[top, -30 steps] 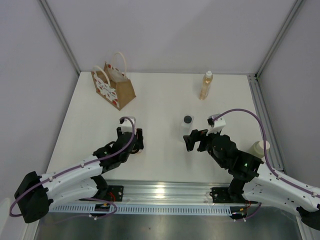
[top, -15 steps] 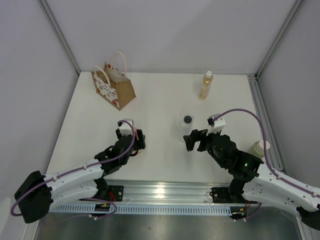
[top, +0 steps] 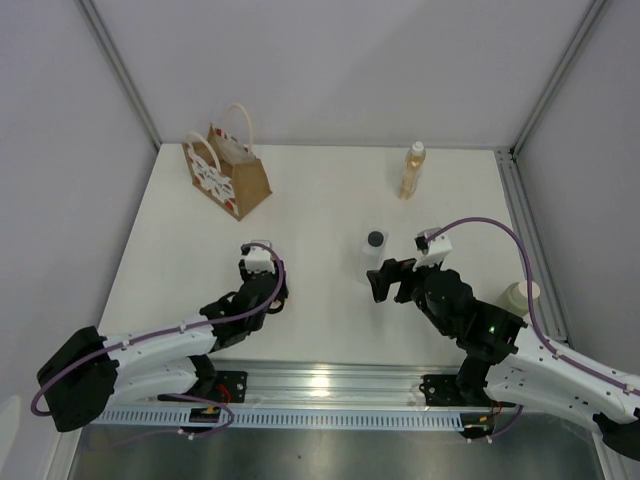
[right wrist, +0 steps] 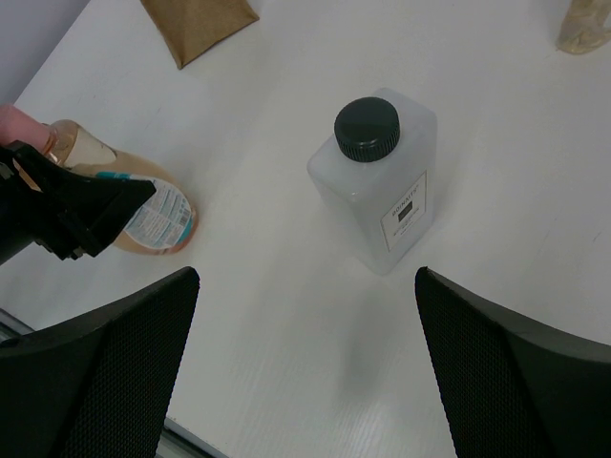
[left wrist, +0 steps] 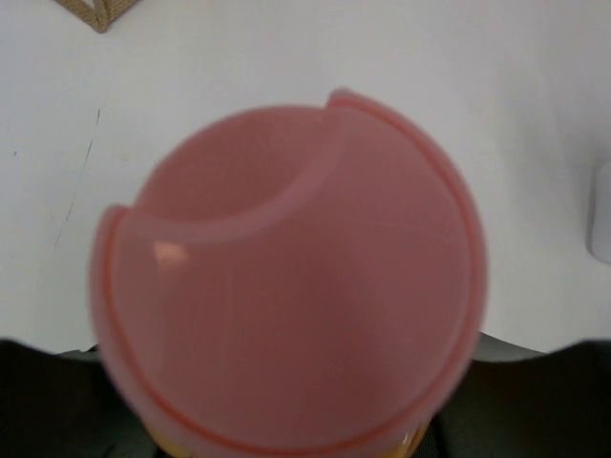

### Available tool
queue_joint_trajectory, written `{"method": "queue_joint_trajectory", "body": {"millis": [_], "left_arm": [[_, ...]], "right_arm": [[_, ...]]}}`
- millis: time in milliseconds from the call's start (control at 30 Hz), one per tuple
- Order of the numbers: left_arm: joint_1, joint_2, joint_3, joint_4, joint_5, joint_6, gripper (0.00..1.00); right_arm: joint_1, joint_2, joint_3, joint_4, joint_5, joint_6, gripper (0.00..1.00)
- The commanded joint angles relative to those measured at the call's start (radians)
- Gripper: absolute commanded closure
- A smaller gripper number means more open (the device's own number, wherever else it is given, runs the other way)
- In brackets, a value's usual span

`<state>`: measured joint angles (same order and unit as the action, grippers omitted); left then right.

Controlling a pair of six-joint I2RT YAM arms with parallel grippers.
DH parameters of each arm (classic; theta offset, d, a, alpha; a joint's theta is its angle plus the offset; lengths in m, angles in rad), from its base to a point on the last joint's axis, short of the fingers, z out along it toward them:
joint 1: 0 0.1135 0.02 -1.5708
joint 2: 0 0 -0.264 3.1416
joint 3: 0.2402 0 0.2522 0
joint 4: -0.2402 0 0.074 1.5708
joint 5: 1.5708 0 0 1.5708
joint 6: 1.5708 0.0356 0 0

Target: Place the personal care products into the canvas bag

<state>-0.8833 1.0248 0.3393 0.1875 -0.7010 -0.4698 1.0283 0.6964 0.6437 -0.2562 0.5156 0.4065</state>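
Note:
The squat peach bottle point(right wrist: 153, 215) stands at the near left of the table, and its pink cap point(left wrist: 286, 277) fills the left wrist view. My left gripper point(top: 264, 286) is down over it, shut on its body, with one black finger point(right wrist: 81, 215) across its shoulder. The white bottle with a black cap point(right wrist: 377, 181) stands upright just beyond my right gripper point(right wrist: 305, 382), which is open and holds nothing. The tall amber bottle point(top: 411, 170) stands at the far right. A cream bottle point(top: 520, 297) sits at the right edge. The canvas bag point(top: 226, 172) stands upright at the far left.
Grey walls close in the table point(top: 320, 200) on three sides. A metal rail point(top: 330, 385) runs along the near edge between the arm bases. The right arm's purple cable point(top: 500, 235) loops over the near right.
The left gripper has shifted slightly right and lower over the peach bottle, and its jaws have closed in on it. The right arm has not moved.

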Motion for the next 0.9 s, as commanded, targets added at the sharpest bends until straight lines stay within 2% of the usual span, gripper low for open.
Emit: {"method": "queue_joint_trajectory", "body": {"millis": [0,233,333,367,433,600,667,867], "left_arm": [[-0.019,-0.054,0.058,-0.023,-0.086,0.0,0.99],[-0.003,-0.15,0.223,-0.053,-0.187,0.18,1.0],[0.059,-0.12,0.352,-0.095,-0.163,0.233,0.99],[0.079,-0.108,0.436,-0.108,-0.147,0.24,1.0],[0.143,-0.065,0.489,-0.125,-0.106,0.266,1.0],[0.288,0.089,0.771,-0.169,-0.02,0.327,1.0],[0.325,0.174,0.889,-0.18,-0.005,0.338,1.0],[0.454,0.389,1.114,-0.152,0.043,0.387,1.0]], "right_arm": [[0.003,-0.006,0.043,0.021,0.018,-0.006,0.0],[0.003,0.002,0.043,0.021,0.011,-0.002,0.01],[0.003,0.002,0.043,0.023,-0.006,0.006,0.01],[0.003,0.002,0.043,0.025,-0.011,0.008,0.01],[0.003,0.003,0.04,0.026,-0.023,0.011,0.01],[0.003,0.009,0.04,0.031,-0.072,0.026,0.01],[0.004,0.008,0.043,0.031,-0.098,0.034,0.01],[0.004,-0.012,0.045,0.025,-0.124,0.04,0.01]]}}
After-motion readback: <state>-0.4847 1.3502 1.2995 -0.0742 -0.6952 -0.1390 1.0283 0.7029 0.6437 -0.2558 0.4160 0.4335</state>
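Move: The left hand already grips the pink-capped bottle roughly 10 cm above the table. The canvas bag it is bound for stands about 31 cm ahead and 13 cm to its left, middle near hand height. The black-capped bottle stands about 8 cm ahead and 22 cm right of that hand, the amber bottle about 33 cm ahead and 33 cm right. From the right hand the bag lies some 37 cm ahead, 34 cm left and 10 cm lower. Keeping its grip on the pink-capped bottle, the left arm first lifts it almost straight up off the table, then sweeps forward and somewhat left towards the canvas bag, ending about 26 cm higher and 16 cm farther out, with the climb levelling off. On the way the wrist tips its fingers up by some 15 degrees and swings counter-clockwise towards the bag, while the open, empty right hand only begins to edge left and slightly back. ##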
